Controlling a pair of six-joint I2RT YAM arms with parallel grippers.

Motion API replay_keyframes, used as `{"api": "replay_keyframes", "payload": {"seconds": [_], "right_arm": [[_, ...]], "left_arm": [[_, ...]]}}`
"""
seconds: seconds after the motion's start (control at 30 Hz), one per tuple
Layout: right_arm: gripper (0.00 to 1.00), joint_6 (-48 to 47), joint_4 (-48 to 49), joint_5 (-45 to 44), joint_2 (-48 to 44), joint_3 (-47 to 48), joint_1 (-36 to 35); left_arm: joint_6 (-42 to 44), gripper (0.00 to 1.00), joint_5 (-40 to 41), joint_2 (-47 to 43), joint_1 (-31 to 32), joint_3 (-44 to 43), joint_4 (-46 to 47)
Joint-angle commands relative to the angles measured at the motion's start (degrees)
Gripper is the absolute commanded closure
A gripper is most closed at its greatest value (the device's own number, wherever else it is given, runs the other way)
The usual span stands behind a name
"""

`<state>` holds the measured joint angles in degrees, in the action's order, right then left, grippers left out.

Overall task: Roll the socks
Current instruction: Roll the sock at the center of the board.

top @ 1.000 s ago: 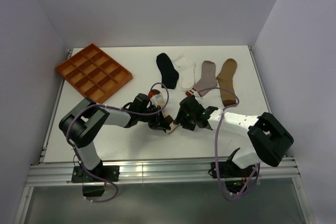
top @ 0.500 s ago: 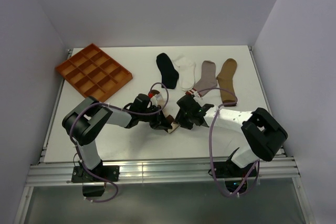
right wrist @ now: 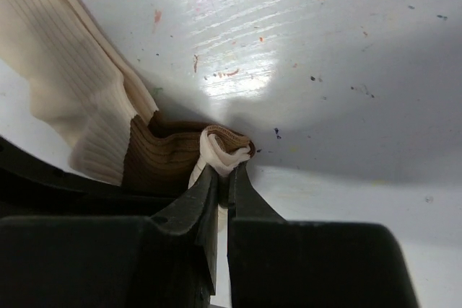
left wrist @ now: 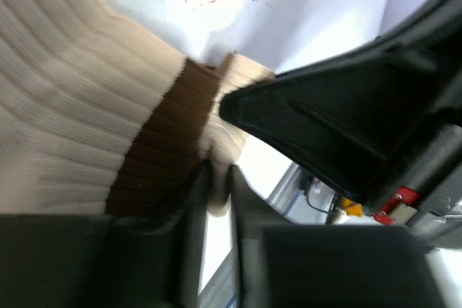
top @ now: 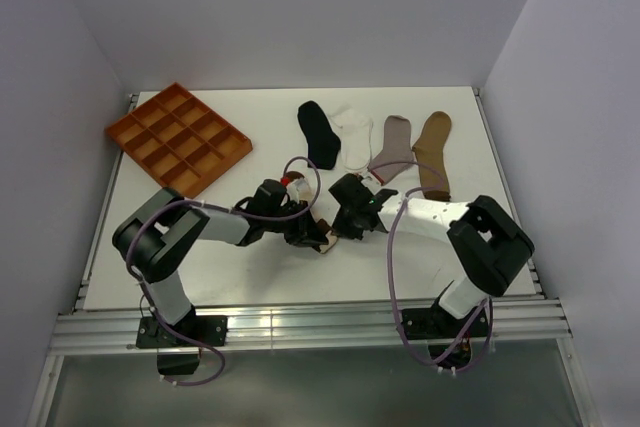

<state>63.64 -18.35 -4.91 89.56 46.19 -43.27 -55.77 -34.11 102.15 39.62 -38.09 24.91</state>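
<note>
The cream sock with brown bands point(top: 325, 240) lies bunched between my two grippers near the table's front middle. In the left wrist view its ribbed cream body point(left wrist: 79, 120) and brown band fill the left side. My left gripper point(left wrist: 218, 172) pinches a cream fold with its jaws nearly together. My right gripper point(right wrist: 224, 171) is shut on the sock's rolled cream-and-brown edge point(right wrist: 225, 143). From above, the left gripper point(top: 305, 232) and the right gripper point(top: 343, 225) almost touch. The black sock point(top: 320, 134), white sock point(top: 355, 137), grey sock point(top: 392, 147) and tan sock point(top: 434, 152) lie flat in a row behind.
An orange compartment tray point(top: 178, 137) sits at the back left of the white table point(top: 250, 277). The right arm's cable loops over the grey and tan socks' lower ends. The right gripper's black body point(left wrist: 339, 120) looms close in the left wrist view.
My right gripper has slid left up to the cream sock and closed on its edge. The left gripper has stayed in place on the sock.
</note>
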Motion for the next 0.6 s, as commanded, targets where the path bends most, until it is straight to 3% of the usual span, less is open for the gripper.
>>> {"api": "replay_keyframes", "payload": {"seconds": [0.0,0.03,0.17,0.37,0.57], "right_arm": [[1.0,-2.81,-5.55,-1.6,3.69,3.37,-0.33],[1.0,-3.95,-6.86,-1.42,4.13,4.68,-0.33],[1.0,-5.36,-8.72,-0.54,5.62,6.62,-0.33],[1.0,-6.42,-9.69,0.77,6.77,7.95,-0.33],[1.0,-7.12,-10.21,1.48,7.73,9.17,-0.33]], "left_arm": [[5.74,0.73,7.81,-5.28,1.69,0.47,-6.52],[6.89,0.64,11.83,-8.08,2.21,0.29,-7.93],[12.6,0.51,26.08,-14.42,8.1,-0.59,-14.35],[21.83,0.47,47.42,-19.44,17.67,0.38,-13.84],[29.4,0.49,53.35,-18.22,21.99,1.26,-8.38]]}}
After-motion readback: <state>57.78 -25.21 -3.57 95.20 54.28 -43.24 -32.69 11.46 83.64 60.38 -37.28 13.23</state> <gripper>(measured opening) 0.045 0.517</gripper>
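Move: The cuff roll of the sock lies at both my hands: its middle is about 2 cm right, 1 cm forward and 1 cm below my left hand, and some 2 cm left and 1 cm back of my right, which already pinches it. From my left hand, the sock's brown toe lies about 15 cm ahead, 7 cm left; the black sock is roughly 27 cm straight ahead. The grey sock lies some 19 cm ahead and 12 cm right of my right hand. I open my left fingers to about half and come free of the cuff roll, lifting that hand some 4 cm almost straight up while the wrist turns about 45 degrees, so the fingers swing from pointing right to pointing forward-right, still slanting down. My right hand keeps its pinch on the roll's other end and eases about 1 cm forward and left. ##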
